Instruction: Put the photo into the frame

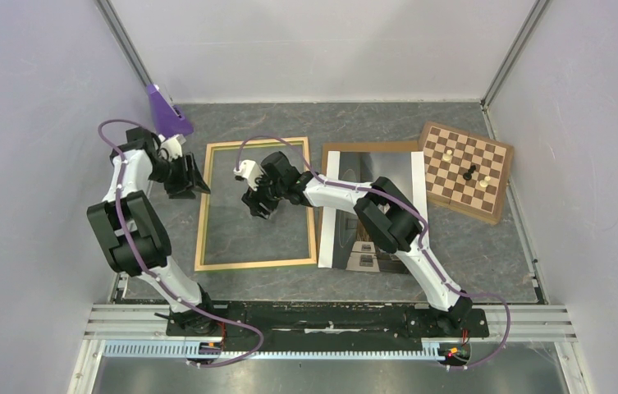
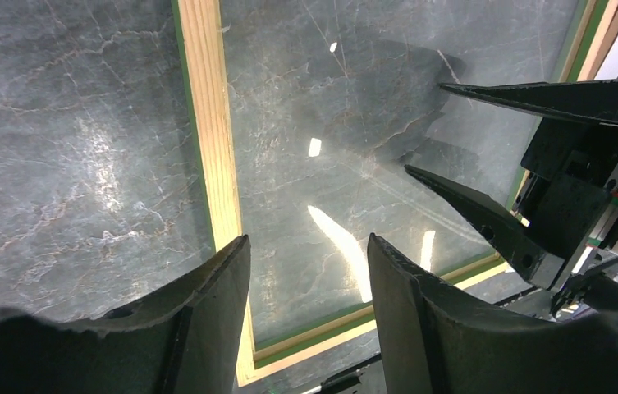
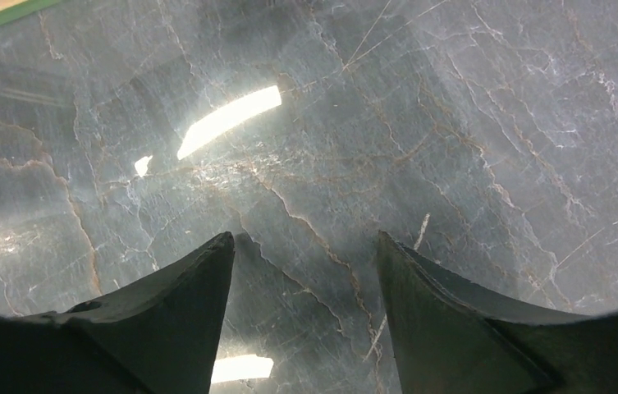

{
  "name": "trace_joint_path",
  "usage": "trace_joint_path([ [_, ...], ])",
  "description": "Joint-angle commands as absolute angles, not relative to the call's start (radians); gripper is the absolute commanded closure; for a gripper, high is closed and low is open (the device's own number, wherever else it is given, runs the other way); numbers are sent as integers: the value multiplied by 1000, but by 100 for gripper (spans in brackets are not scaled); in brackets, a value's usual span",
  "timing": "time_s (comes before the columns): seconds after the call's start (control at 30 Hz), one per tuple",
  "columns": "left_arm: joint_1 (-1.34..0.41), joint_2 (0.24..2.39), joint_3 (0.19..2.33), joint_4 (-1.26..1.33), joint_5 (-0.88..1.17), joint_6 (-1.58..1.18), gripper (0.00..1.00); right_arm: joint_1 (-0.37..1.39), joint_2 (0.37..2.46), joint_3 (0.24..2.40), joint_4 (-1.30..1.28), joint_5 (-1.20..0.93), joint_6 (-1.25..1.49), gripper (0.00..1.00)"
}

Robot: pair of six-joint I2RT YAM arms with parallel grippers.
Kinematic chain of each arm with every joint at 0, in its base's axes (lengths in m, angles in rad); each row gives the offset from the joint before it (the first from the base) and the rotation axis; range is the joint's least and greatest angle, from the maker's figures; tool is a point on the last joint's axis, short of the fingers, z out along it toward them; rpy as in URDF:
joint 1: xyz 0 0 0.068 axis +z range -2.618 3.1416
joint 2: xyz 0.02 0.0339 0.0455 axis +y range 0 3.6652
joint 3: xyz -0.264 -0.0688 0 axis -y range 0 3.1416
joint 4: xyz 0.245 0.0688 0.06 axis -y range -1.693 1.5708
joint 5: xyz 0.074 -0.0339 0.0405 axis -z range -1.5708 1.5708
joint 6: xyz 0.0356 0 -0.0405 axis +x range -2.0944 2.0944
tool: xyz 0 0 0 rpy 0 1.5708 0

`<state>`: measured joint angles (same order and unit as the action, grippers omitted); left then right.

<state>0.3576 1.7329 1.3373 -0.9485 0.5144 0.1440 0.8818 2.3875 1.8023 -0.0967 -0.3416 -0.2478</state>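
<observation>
The frame lies flat at the table's middle left, pale wood side up, with a thin green edge showing along its rail in the left wrist view. To its right lies the photo, dark scene up with white strips on its long edges, partly covered by my right arm. My left gripper hangs open over the frame's left rail, nothing between its fingers. My right gripper is open and empty above the frame's inner area, which reflects bright lights. Its fingers show in the left wrist view.
A brown hardboard panel peeks out from under the photo's far edge. A chessboard with a few pieces sits at the far right. A purple block stands at the back left. White walls close in the table on three sides.
</observation>
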Motion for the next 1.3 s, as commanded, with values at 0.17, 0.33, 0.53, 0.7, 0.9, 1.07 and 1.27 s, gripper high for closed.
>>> trace_joint_path([
  [0.17, 356, 1634, 1372, -925, 480, 210, 18, 887, 2260, 1820, -139, -250, -239, 22],
  [0.33, 355, 1600, 1366, -914, 479, 217, 16, 887, 2187, 1811, -160, -210, -239, 19],
  [0.53, 353, 1531, 1343, -906, 484, 233, 15, 875, 2043, 1716, -167, -102, -232, 15],
  [0.7, 338, 1461, 1306, -893, 502, 252, 14, 838, 1889, 1576, -157, -47, -233, 7],
  [0.9, 276, 1402, 1274, -880, 507, 249, 14, 774, 1700, 1377, -146, -9, -226, 2],
  [1.07, 181, 1342, 1218, -813, 456, 223, 13, 694, 1492, 1113, -106, 47, -237, 2],
  [1.27, 118, 1337, 1203, -800, 517, 197, 13, 525, 1249, 831, -110, 45, -221, 2],
])
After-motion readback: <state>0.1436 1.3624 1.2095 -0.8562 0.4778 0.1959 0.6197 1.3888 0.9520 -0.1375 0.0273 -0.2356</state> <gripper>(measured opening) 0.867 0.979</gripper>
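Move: The photo's middle lies some 31 cm to the right of the right gripper, about 1 cm nearer the base and 2 cm lower. The frame with its clear sheet is right under this gripper, its middle about 1 cm ahead and 2 cm below. The chessboard lies beyond the photo, roughly 57 cm right and 10 cm ahead of the right gripper. From the left gripper the photo is about 47 cm right, 2 cm back and 9 cm down. Take the right gripper up off the clear sheet and out of the frame, then sweep it about 28 cm right until it hangs over the photo, a good 10 cm higher, turning some 30 degrees clockwise and opening its fingers fully. Meanwhile raise the left gripper about 7 cm, spreading its fingers and tipping them outward, then bring it some 6 cm right over the frame. ##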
